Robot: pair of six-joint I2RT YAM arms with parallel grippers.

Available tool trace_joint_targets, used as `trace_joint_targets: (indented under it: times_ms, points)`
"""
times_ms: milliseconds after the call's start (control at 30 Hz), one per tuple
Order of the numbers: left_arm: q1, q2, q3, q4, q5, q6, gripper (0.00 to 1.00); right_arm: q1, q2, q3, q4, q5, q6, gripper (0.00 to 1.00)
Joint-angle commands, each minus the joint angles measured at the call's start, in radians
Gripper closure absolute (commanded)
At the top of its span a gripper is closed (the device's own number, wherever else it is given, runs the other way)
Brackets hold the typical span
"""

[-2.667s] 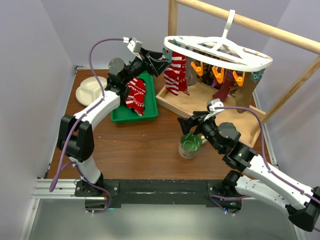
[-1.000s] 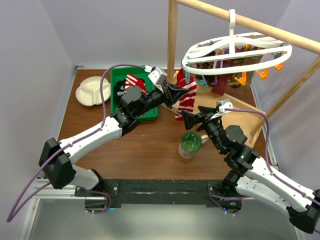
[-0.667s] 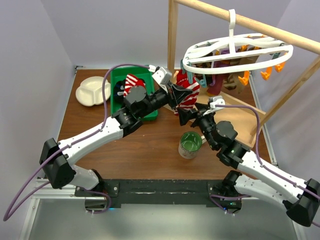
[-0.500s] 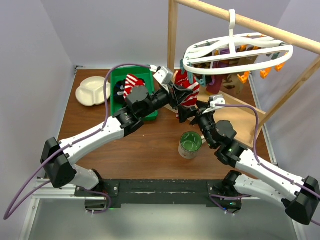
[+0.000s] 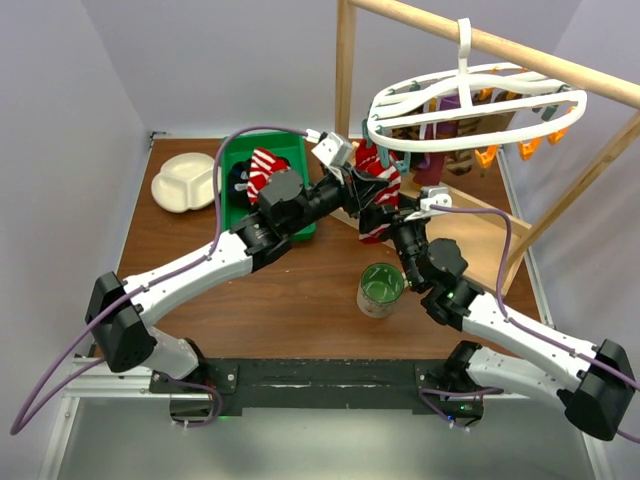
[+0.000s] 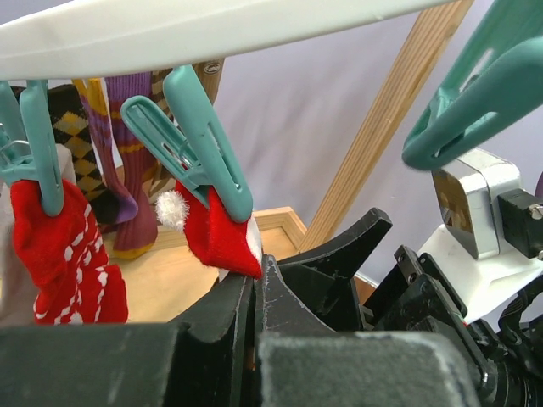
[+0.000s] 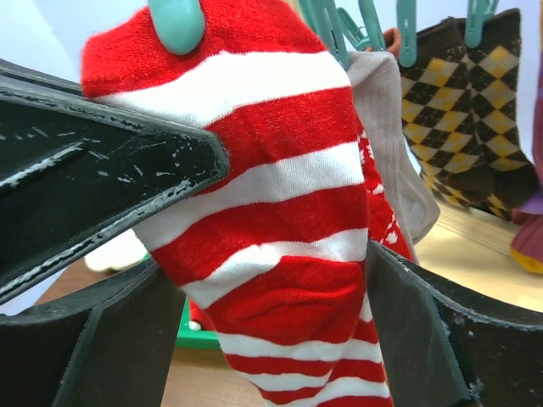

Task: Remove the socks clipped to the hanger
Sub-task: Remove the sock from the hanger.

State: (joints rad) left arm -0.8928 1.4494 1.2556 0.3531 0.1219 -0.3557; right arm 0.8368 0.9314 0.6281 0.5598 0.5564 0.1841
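Observation:
The white hanger (image 5: 455, 144) hangs by its hook from the wooden pole. A red-and-white striped sock (image 5: 378, 195) hangs from a teal clip (image 6: 199, 140) at its left end. My left gripper (image 5: 352, 190) is shut, its fingertips pinching the sock's red top edge (image 6: 216, 233) just under that clip. My right gripper (image 7: 267, 263) is open and straddles the striped sock (image 7: 280, 212) lower down, one finger on each side. Brown checkered socks (image 7: 462, 102), a purple sock (image 6: 127, 127) and a red dotted sock (image 6: 59, 246) stay clipped behind.
A green bin (image 5: 232, 150) with socks in it lies at the back left, beside a white divided plate (image 5: 185, 182). A green mug (image 5: 381, 288) stands just under my right arm. The wooden tray (image 5: 480, 230) and post-and-pole frame (image 5: 520, 50) fill the back right.
My right gripper has risen and come round the striped sock. My left gripper shifted right and toward the front with the sock's top edge. Earlier still, the hanger swung round.

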Motion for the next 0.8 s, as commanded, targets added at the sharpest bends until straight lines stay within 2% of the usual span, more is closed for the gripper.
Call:
trace_joint_targets:
  times_ms: [0, 33, 100, 133, 200, 233, 300, 400, 467, 500, 567, 767]
  points:
    - [-0.011, 0.017, 0.05, -0.006, 0.001, -0.009, 1.0, -0.002, 0.018, 0.038, 0.097, 0.074, -0.025, 0.19]
    - [-0.011, 0.019, 0.051, -0.005, 0.001, -0.012, 1.0, -0.001, 0.015, 0.038, 0.098, 0.077, -0.031, 0.31]
    - [-0.011, 0.023, 0.057, -0.006, 0.001, -0.012, 1.0, -0.002, 0.011, 0.036, 0.097, 0.076, -0.034, 0.48]
    - [-0.012, 0.023, 0.06, -0.006, -0.001, -0.011, 1.0, -0.002, 0.004, 0.035, 0.091, 0.076, -0.034, 0.65]
    - [-0.011, 0.028, 0.064, -0.006, -0.007, -0.011, 1.0, -0.002, -0.003, 0.033, 0.078, 0.074, -0.034, 0.79]
    - [-0.011, 0.029, 0.068, -0.008, -0.01, -0.009, 1.0, -0.002, -0.012, 0.033, 0.062, 0.073, -0.032, 0.9]
    - [-0.012, 0.037, 0.076, -0.008, -0.013, -0.011, 1.0, -0.002, -0.022, 0.03, 0.049, 0.068, -0.025, 0.98]
    - [-0.011, 0.046, 0.093, -0.006, -0.014, -0.019, 0.99, -0.002, -0.039, 0.022, 0.026, 0.06, -0.011, 1.0]
    - [-0.011, 0.049, 0.099, 0.001, -0.016, -0.028, 0.95, -0.002, -0.046, 0.021, 0.009, 0.06, -0.005, 1.0]
    - [-0.011, 0.051, 0.1, 0.007, -0.018, -0.031, 0.89, -0.002, -0.049, 0.016, 0.005, 0.054, -0.002, 1.0]
    - [-0.011, 0.046, 0.102, 0.012, -0.019, -0.037, 0.85, -0.002, -0.055, 0.013, -0.001, 0.051, 0.002, 1.0]
    - [-0.011, 0.02, 0.093, 0.027, -0.031, -0.046, 0.65, -0.002, -0.068, 0.01, -0.023, 0.034, 0.011, 1.0]
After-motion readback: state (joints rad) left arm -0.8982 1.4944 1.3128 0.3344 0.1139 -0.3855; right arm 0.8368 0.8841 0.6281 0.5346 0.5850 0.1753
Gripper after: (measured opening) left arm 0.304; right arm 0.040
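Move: The striped sock hangs between the right hand's open fingers, its middle about 2 cm ahead, 1 cm to the left and level with the hand; its teal clip is some 8 cm up, 3 cm ahead and 2 cm to the left, and the dotted sock hangs roughly 10 cm straight ahead at the same height. The left hand already pinches the striped sock near the clip, the sock's middle about 6 cm straight below it. The right hand shuts its wide-open fingers across the hanging striped sock, pinching it below the left hand's grip, and then shifts about 1 cm to the right and 1 cm up with its wrist nearly still. The left hand keeps its pinch under the clip while easing about 1 cm to the right, and only once the right has closed does it start to open, to roughly a third, around the sock. ##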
